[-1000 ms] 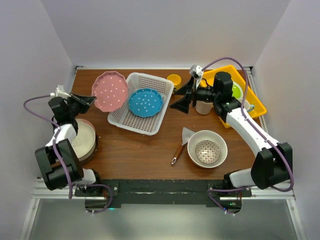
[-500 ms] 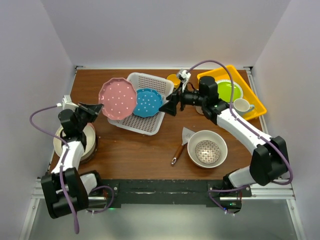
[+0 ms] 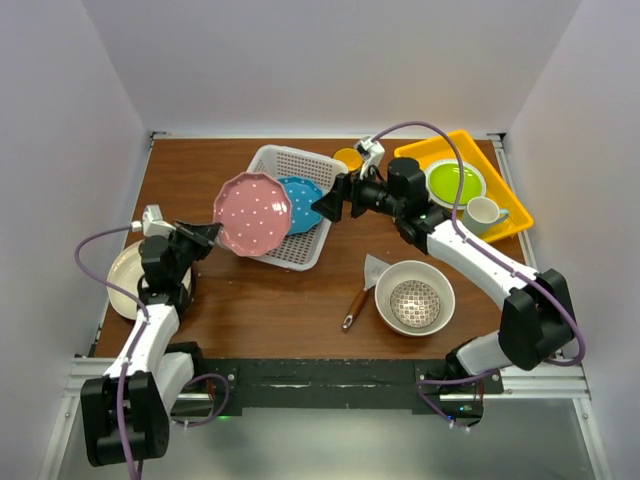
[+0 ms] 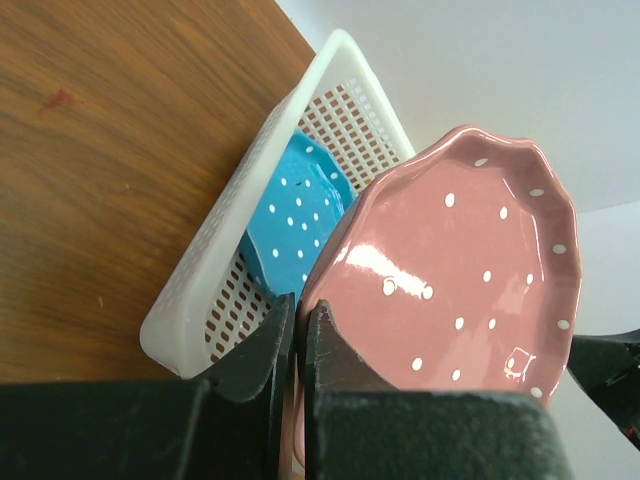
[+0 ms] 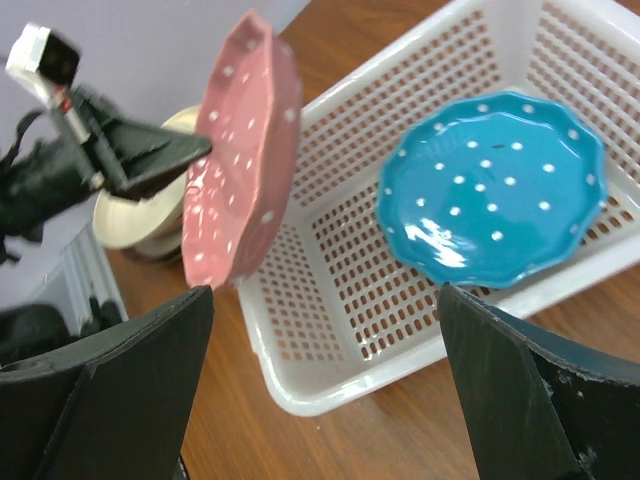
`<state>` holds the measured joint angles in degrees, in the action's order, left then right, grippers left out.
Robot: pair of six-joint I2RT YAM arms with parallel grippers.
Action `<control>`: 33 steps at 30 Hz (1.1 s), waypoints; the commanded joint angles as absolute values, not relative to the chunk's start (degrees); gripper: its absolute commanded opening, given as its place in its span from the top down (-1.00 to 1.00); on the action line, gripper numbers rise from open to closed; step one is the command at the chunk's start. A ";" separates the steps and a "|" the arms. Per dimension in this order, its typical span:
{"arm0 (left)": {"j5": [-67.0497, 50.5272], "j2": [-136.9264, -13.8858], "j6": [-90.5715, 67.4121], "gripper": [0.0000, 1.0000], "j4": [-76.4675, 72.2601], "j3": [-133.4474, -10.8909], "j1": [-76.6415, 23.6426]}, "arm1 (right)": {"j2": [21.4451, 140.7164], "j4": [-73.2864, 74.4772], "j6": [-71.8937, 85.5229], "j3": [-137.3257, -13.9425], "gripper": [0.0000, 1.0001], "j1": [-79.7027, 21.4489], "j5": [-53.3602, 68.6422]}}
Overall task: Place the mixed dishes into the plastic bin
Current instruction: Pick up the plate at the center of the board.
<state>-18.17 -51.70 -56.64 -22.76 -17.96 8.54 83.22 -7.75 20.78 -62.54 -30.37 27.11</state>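
Observation:
My left gripper [image 3: 212, 232] is shut on the rim of the pink dotted plate [image 3: 253, 212], which hangs tilted over the left side of the white plastic bin [image 3: 300, 262]. In the left wrist view the jaws [image 4: 297, 310] pinch the pink plate's [image 4: 460, 270] edge. A blue dotted plate [image 3: 302, 198] lies inside the bin. My right gripper [image 3: 325, 203] stands open and empty at the bin's right rim. The right wrist view shows the pink plate [image 5: 240, 160], the blue plate [image 5: 490, 190] and the bin [image 5: 330, 390] past wide-open fingers [image 5: 325, 300].
A large cream bowl [image 3: 396, 275] holding a small patterned bowl [image 3: 414, 304] sits front right, a wooden-handled spatula [image 3: 362, 290] beside it. A yellow tray [image 3: 505, 200] carries a lime-green plate [image 3: 456, 183] and a cream mug [image 3: 483, 212]. A yellow mug [image 3: 348, 160] is behind the bin. Cream dishes [image 3: 125, 280] are stacked far left.
The left arm has carried the pink plate rightward and nearer, over the bin's left side. The right gripper has shifted slightly left to the bin's right rim, still open.

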 commanded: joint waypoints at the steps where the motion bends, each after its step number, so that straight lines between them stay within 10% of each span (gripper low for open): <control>1: -14.77 -50.10 -60.56 1.00 -31.99 -18.81 5.81 | 81.74 -10.72 28.12 -61.62 -0.96 -30.76 18.46; 22: -5.71 -51.33 -59.24 1.00 -31.38 -20.83 -7.47 | 89.91 -8.97 26.89 -64.34 -0.73 -40.60 6.95; 33: -7.56 -50.19 -57.22 1.00 -32.08 -20.39 -7.91 | 89.56 -12.13 23.55 -64.60 1.00 -40.34 14.94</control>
<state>-5.93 -52.58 -55.66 -21.82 -17.85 -7.60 90.91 -9.04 26.79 -62.50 -40.12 10.07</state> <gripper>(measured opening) 0.059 0.162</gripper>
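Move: My left hand already pinches the pink plate; the plastic bin's middle lies about 12 cm ahead of this hand, 14 cm to its right and 12 cm below. From my open right hand, the pink plate's middle is about 16 cm to the left, 1 cm back and 5 cm lower. The blue plate lies some 8 cm ahead of my right hand, 9 cm left and 18 cm down, and the bin's middle 7 cm ahead, 11 cm left and 19 cm down. I bring both hands together on the pink plate: my left hand keeps its grip and carries it about 5 cm right, sinking slightly over the bin, then waits. My right hand edges forward, then sweeps down some 7 cm and left to the plate's right rim, fingers tipping down about 10 degrees, and closes from wide open to pinch that rim, rising a little as it shuts. ##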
